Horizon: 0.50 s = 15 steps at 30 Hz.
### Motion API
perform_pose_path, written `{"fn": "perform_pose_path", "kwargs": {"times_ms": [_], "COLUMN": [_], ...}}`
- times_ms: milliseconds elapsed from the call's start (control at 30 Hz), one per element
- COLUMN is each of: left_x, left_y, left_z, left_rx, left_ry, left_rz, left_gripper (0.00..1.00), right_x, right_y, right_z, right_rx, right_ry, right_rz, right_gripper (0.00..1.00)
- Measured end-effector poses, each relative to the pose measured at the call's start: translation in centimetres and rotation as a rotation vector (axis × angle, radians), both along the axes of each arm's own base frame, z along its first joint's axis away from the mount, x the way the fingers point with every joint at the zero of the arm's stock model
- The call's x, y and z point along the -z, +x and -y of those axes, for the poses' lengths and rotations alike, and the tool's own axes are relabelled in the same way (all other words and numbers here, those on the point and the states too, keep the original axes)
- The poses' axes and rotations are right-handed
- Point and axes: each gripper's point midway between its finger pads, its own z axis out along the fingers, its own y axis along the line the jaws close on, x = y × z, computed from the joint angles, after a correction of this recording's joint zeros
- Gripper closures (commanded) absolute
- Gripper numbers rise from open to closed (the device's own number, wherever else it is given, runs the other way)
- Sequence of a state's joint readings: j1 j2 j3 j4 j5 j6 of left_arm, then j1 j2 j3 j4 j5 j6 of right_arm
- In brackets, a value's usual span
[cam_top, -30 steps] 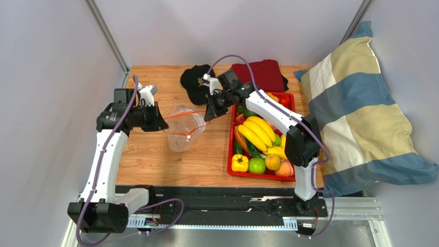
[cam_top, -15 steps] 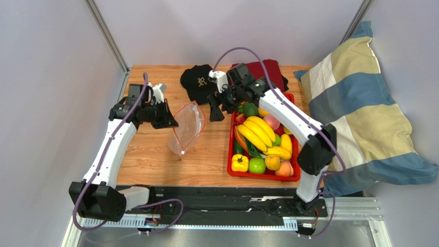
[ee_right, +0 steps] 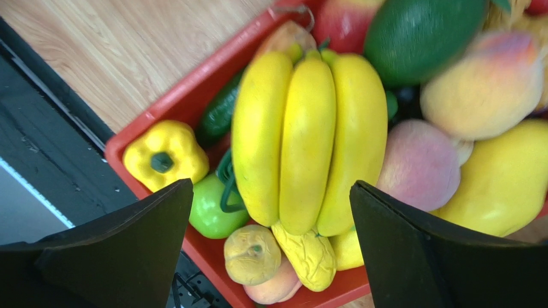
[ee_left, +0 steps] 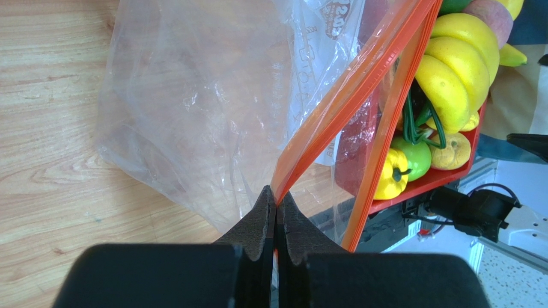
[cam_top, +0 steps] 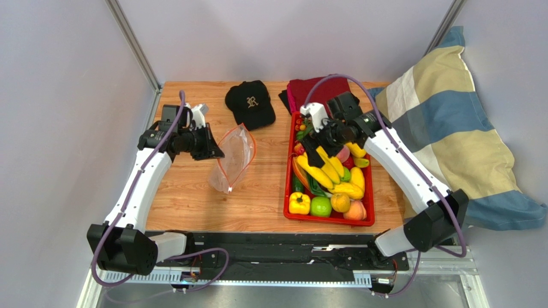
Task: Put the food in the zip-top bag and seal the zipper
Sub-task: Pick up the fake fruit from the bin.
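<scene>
The clear zip-top bag (cam_top: 231, 160) stands on the wooden table, held up by the middle of one side of its mouth. My left gripper (cam_top: 215, 152) is shut on the orange-red zipper (ee_left: 350, 96) midway along its left side, with the pads (ee_left: 262, 212) pressed together on the strip. The mouth gapes narrowly. The food lies in a red tray (cam_top: 287, 192) to the right of the bag. My right gripper (cam_top: 315, 153) hovers open above the yellow banana bunch (ee_right: 302, 135), its fingers (ee_right: 148, 231) on either side and apart from it. A yellow pepper (ee_right: 164, 154) and a green apple (ee_right: 209, 208) lie beside the bananas.
A black cap (cam_top: 251, 102) and a dark red cloth (cam_top: 302, 86) lie at the back of the table. A striped pillow (cam_top: 450, 141) leans at the tray's right side. Peaches and a yellow mango-like fruit (ee_right: 508, 179) crowd the tray.
My right gripper has opened, let go of the bag's mouth and swung right over the tray. The bag's mouth has narrowed, and my left gripper has shifted slightly right and back with it.
</scene>
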State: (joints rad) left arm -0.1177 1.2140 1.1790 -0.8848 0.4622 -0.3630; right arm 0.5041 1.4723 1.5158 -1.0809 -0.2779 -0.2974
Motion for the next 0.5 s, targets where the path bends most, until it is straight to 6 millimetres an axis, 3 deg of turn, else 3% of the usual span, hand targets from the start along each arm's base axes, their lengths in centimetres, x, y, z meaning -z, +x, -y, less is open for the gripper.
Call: {"fn": "perform_pose_path", "kwargs": {"times_ms": [200,367,500], "left_x": [0.2,0.1,-0.1], "left_y": [-0.1,-0.1,-0.2], "left_z": [0.2,0.2,0.2], "left_rx": [0.009,0.01,0.011], "left_ry": [-0.002,-0.003,-0.005], "left_rz": [-0.002,0.003,0.01], "left_gripper": [1.0,1.0,1.0], "right_x": [3.7,4.0,3.8], "right_y": [-2.7,-3.9,-3.3], "right_z": [6.0,6.7,7.3], "right_rx": [0.113,0.113,0.147], "right_ry": [-0.022,0.069,0.164], "right_rz": [-0.036,-0.032,-0.07], "right_gripper": [0.07,0.09,0.06]}}
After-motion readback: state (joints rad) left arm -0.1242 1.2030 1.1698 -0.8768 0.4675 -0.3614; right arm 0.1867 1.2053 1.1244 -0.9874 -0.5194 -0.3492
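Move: The right hand, empty and wide open, hangs over the bananas: their middle is about 2 cm to its right, level fore-and-aft and some 7 cm below. The pink peach lies about 4 cm ahead and 7 cm to the right, the wrinkled yellow squash 7 cm back and 10 cm right, the green apple 11 cm back and 1 cm right. From the left hand the bananas lie about 26 cm right, level fore-and-aft and roughly 7 cm lower. The left hand keeps the bag's orange rim pinched and stays in place. Farther from the bag, the open right hand touches nothing yet: it swings about 7 cm right, sinking and drawing back some 4 cm each to the right of the bananas, then nearly halts, its fingers tilting about 10 degrees more to the left and turning slightly clockwise. ##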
